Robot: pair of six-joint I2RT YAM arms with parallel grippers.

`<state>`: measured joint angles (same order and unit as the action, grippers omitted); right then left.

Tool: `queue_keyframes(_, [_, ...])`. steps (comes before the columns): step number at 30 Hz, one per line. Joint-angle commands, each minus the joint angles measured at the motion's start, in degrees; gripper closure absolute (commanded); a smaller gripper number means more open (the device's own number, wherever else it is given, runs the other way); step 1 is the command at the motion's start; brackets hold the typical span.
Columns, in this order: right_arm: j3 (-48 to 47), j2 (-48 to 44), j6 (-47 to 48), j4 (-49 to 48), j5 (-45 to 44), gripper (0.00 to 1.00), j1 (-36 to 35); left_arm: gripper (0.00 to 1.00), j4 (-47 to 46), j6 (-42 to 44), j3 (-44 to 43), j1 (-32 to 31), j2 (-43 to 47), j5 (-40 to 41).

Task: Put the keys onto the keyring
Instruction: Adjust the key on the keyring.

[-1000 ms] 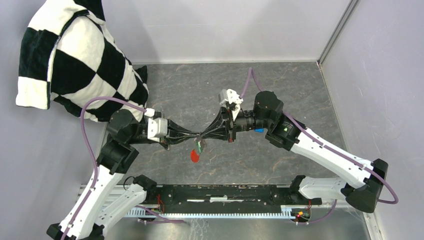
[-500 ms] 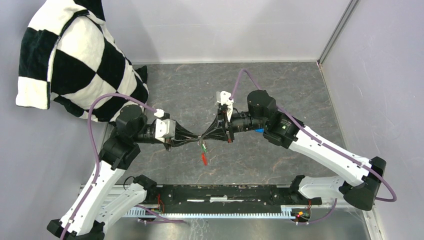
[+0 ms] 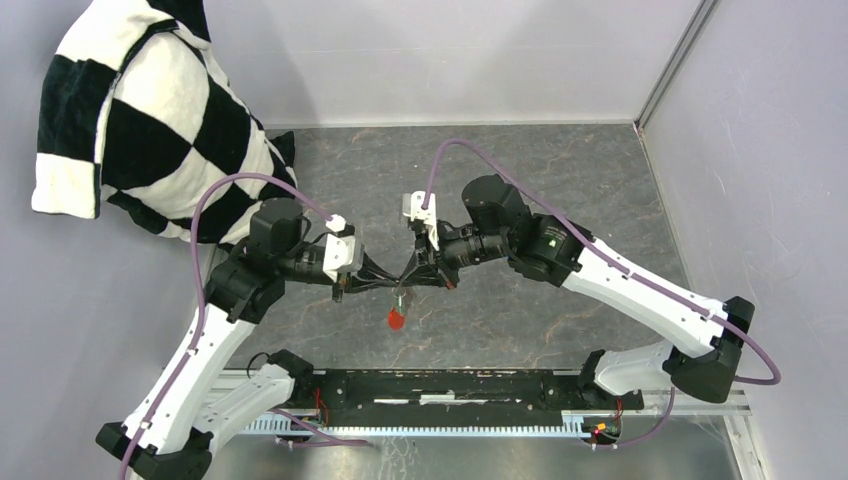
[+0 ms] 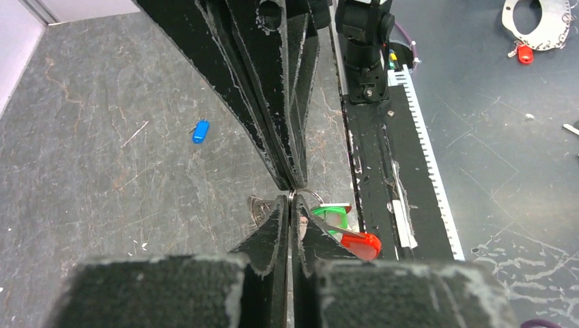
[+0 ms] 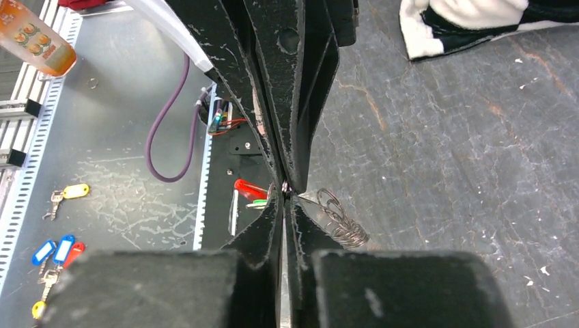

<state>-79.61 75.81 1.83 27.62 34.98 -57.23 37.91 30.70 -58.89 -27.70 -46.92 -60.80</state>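
Note:
My left gripper (image 3: 397,285) and right gripper (image 3: 409,282) meet tip to tip above the table's near middle. Both are shut on the thin metal keyring (image 4: 311,196), which is pinched where the tips touch. Below the ring hang the green key (image 4: 334,217) and the red leaf-shaped tag (image 4: 362,244); from above the tag (image 3: 397,318) dangles under the tips. The bunch of thin wire rings hangs off the other side. In the left wrist view the blue key (image 4: 199,131) lies alone on the table, apart from both grippers; the top view hides it under the right arm.
A black-and-white checkered cloth (image 3: 150,110) is heaped at the back left. Grey walls close the back and right. The black base rail (image 3: 450,385) runs along the near edge. Below the table lie spare keys (image 5: 58,249) and an orange bottle (image 5: 34,37).
Both arms have sunk a little with their tips still joined, the right forearm reaching further across. The red tag swung right, then settled back below the tips.

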Motion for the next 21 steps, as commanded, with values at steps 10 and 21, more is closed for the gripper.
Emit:
queue_keyframes(10, [12.8,-14.5,3.3,-13.1,-13.6,0.02,1.3,0.98,-23.5,-16.1,3.0,-0.3,6.1,1.7])
queue_keyframes(21, [25.6,-19.6,3.0,-24.0,-26.4,0.02,-1.4,0.98,-37.7,-23.7,7.3,-0.4,7.1,15.1])
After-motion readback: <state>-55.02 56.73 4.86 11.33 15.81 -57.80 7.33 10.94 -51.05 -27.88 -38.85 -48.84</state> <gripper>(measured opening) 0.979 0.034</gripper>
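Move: Between the meeting fingertips of both hands, right at each hand point, is the pinched keyring. Counted from either hand, the green key hangs about 3 cm back and 3 cm below, the red key some 5 cm back and 5 cm below, both about level sideways. The blue tag lies on the table roughly 10 cm ahead and 20 cm to the right, some 30 cm below. Opening wide, the right fingers let go of the keyring; that hand eases forward and slightly up, then backs off to the right about 5 cm and sinks, swinging clockwise. The left hand, still pinching the ring, dips slightly, then carries it up some 6 cm and a little forward, its fingertips tilting up and swinging forward. ##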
